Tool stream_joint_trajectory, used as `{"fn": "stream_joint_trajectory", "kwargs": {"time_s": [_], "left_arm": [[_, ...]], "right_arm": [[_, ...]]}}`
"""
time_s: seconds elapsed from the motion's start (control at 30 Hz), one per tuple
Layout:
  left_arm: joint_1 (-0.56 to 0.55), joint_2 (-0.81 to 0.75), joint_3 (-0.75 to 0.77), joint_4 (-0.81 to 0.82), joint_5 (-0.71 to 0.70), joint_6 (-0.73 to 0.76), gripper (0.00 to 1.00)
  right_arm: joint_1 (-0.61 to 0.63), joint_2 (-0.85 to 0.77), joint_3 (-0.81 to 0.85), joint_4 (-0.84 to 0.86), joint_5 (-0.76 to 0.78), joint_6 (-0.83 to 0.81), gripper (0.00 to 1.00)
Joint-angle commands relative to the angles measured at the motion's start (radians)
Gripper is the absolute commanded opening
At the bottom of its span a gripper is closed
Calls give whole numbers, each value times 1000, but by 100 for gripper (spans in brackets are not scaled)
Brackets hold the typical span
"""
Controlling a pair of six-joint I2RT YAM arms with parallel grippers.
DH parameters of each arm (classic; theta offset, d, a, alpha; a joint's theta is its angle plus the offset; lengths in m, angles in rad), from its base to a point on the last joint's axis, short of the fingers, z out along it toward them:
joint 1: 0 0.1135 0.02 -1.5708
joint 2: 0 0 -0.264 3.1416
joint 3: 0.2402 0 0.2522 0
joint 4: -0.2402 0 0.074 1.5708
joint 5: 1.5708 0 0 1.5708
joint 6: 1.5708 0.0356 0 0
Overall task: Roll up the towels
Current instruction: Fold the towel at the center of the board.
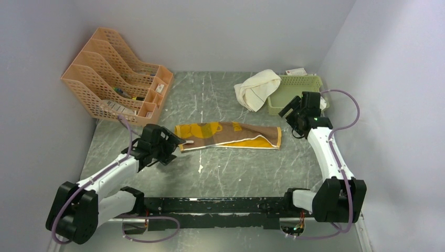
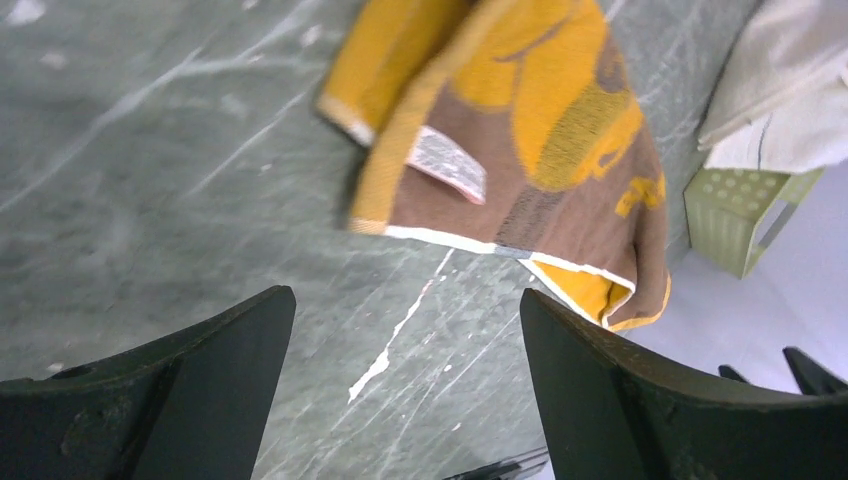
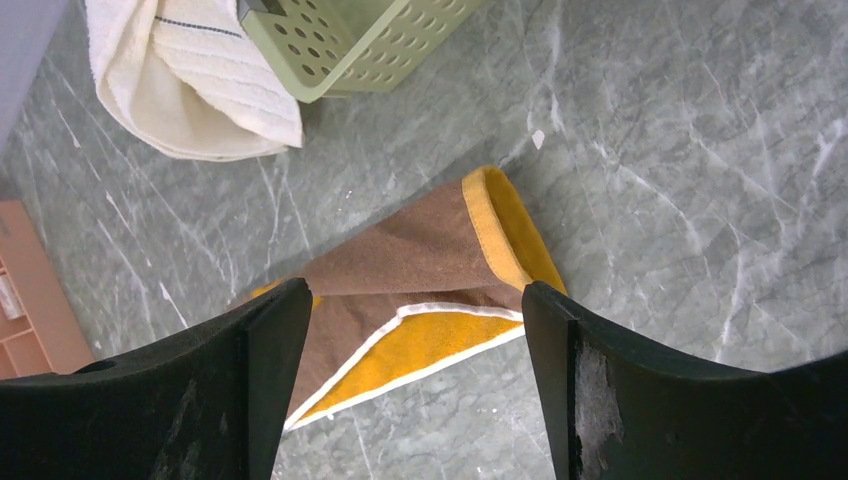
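Note:
A mustard-yellow and brown towel [image 1: 228,135] lies folded lengthwise across the middle of the table, also in the left wrist view [image 2: 540,140] and the right wrist view [image 3: 420,270]. A cream-white towel [image 1: 257,89] hangs bunched over the rim of the green basket [image 1: 296,92]. My left gripper [image 1: 176,140] hovers at the yellow towel's left end, open and holding nothing [image 2: 405,345]. My right gripper [image 1: 290,111] hovers above the towel's right end, open and holding nothing [image 3: 415,350].
An orange file rack [image 1: 113,73] stands at the back left. The green basket [image 3: 360,40] sits at the back right, close to the right arm. Grey walls close in the table on three sides.

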Motion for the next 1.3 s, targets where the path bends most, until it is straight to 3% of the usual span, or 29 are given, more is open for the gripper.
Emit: {"fn": "stream_joint_trajectory", "kwargs": {"time_s": [0.0,0.17,0.53,0.8,1.1,1.27], "left_arm": [[28,-24,-89,67,60,-206,94],[56,44,-159,227,101,-239,81],[67,263,-144,500,150,-239,50],[77,269,-139,500,159,-231,8],[112,134,32,211,43,-25,7],[185,173,87,185,85,76,7]], "right_arm": [[11,3,-3,1,3,-16,78],[11,1,-10,3,-7,-24,78],[10,0,-23,5,-18,-42,78],[11,3,-56,10,-24,-64,78],[11,23,-68,24,-43,-70,78],[12,29,-74,29,-63,-87,78]]}}
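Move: The folded yellow-brown towel's near left corner lies some 2 cm ahead of the left hand, 1 cm to its right and 5 cm below; the white label is about 4 cm ahead and 4 cm right. The white towel lies far out, roughly 28 cm ahead and 35 cm right. From the right hand that corner is around 47 cm left, 11 cm back and 14 cm below. Left hand sinks 5 cm, pinches the towel's corner, lifts it 7 cm and forward; right sinks 3 cm. ##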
